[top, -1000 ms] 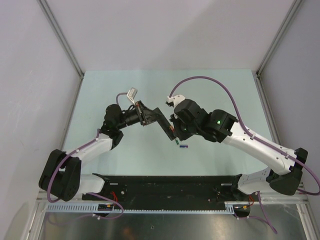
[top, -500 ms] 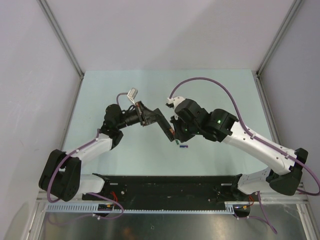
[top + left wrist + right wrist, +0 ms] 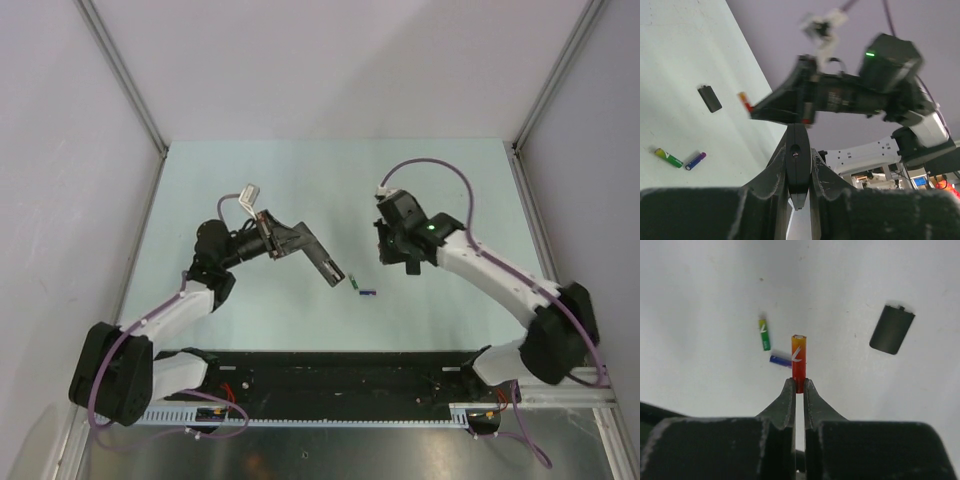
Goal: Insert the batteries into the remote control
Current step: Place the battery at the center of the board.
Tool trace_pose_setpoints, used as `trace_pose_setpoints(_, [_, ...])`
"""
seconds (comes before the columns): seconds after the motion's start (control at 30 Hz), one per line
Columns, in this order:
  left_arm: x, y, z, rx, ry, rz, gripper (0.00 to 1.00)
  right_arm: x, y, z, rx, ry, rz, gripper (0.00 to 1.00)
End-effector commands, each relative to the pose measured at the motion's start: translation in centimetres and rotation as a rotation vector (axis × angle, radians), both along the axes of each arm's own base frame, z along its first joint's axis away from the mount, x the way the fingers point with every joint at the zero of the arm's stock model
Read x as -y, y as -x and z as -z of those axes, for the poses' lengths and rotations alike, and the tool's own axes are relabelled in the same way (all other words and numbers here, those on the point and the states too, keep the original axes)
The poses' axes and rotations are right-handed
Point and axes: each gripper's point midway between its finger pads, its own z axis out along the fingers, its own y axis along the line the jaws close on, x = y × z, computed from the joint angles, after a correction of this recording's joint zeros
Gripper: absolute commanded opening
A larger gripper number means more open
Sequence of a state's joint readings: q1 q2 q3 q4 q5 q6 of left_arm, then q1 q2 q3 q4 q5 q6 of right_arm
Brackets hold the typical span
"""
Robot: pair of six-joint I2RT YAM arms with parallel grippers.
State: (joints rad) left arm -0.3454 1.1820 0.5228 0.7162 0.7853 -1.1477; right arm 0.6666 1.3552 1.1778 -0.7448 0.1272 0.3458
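Observation:
My left gripper (image 3: 296, 241) is shut on the remote control (image 3: 320, 260), a slim black bar held above the table and slanting toward the middle. In the left wrist view the remote (image 3: 798, 159) stands edge-on between the fingers of that gripper (image 3: 799, 167). My right gripper (image 3: 798, 386) is shut on the base of a red-orange battery (image 3: 798, 360), which sticks out beyond its fingertips. From above, this gripper (image 3: 392, 255) hangs apart from the remote, to its right. A green battery (image 3: 355, 283) and a blue-purple one (image 3: 368, 293) lie on the table between the arms.
A small black battery cover (image 3: 892, 328) lies flat on the pale table, right of the loose batteries; the left wrist view shows this cover (image 3: 709, 98) too. Metal posts and grey walls close in the table's sides and back.
The right gripper has drawn back to the right, away from the remote's end, still holding the red battery. The left arm has shifted slightly left with the remote.

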Motion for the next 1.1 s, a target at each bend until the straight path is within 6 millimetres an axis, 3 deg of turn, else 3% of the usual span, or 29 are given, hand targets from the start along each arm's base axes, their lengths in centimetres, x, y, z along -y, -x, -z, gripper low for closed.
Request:
trace_pose_setpoints(0.0, [-0.5, 1.4, -1.4, 0.089, 0.015, 0.009, 0.00, -2.4, -3.8, 3.8, 0.025, -0.001, -0.008, 0.00])
trace_pose_setpoints(0.07, [-0.7, 1.9, -1.0, 0.085, 0.014, 0.012, 0.00, -3.1, -5.6, 4.7, 0.052, -0.004, 0.001, 0.00])
trace_pose_setpoints(0.1, [-0.8, 2.2, -1.2, 0.089, 0.017, 0.012, 0.00, -3.2, -6.0, 6.7, 0.014, 0.015, 0.004, 0.00])
trace_pose_setpoints(0.17, [-0.8, 2.5, -0.9, 0.084, 0.016, 0.017, 0.00, -3.4, -7.3, 8.0, -0.013, 0.013, 0.015, 0.00])
trace_pose_setpoints(0.2, [-0.9, 2.6, -0.9, 0.083, 0.017, 0.019, 0.00, -3.4, -7.5, 9.6, -0.046, 0.037, 0.017, 0.00])
trace_pose_setpoints(0.33, [-1.0, 3.3, -1.1, 0.093, 0.022, 0.027, 0.00, -3.0, -8.2, 11.5, -0.076, 0.064, 0.027, 0.00])
trace_pose_setpoints(0.57, [-1.1, 3.6, -1.5, 0.105, 0.025, 0.031, 0.00, -2.3, -8.0, 13.0, -0.113, 0.103, 0.041, 0.00])
trace_pose_setpoints(0.83, [-1.1, 3.6, -1.0, 0.089, 0.020, 0.033, 0.00, -2.0, -7.1, 13.5, -0.137, 0.139, 0.039, 0.26])
trace_pose_setpoints(1.07, [-1.1, 3.8, -0.7, 0.083, 0.016, 0.032, 0.00, -2.5, -7.0, 11.7, -0.107, 0.109, 0.064, 0.43])
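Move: The right hand, the red battery in its fingers, is bound for an empty spot on the board about 8 cm ahead, 3 cm to its left and 14 cm below. On the board, the green battery lies roughly 7 cm left and 1 cm ahead of this hand, the blue battery 3 cm left and 1 cm back, and the black cover 9 cm right and 5 cm ahead. From the left hand the spot is some 9 cm ahead, 14 cm right and 22 cm below. The right fingers bring the red battery down onto the board and let go of it, opening to under half their range and staying around its near end. To get there the hand sinks about 14 cm, quickly, going some 6 cm forward as its fingers tip about 10 degrees steeper. The left hand, still gripping the remote, draws back about 3 cm. ##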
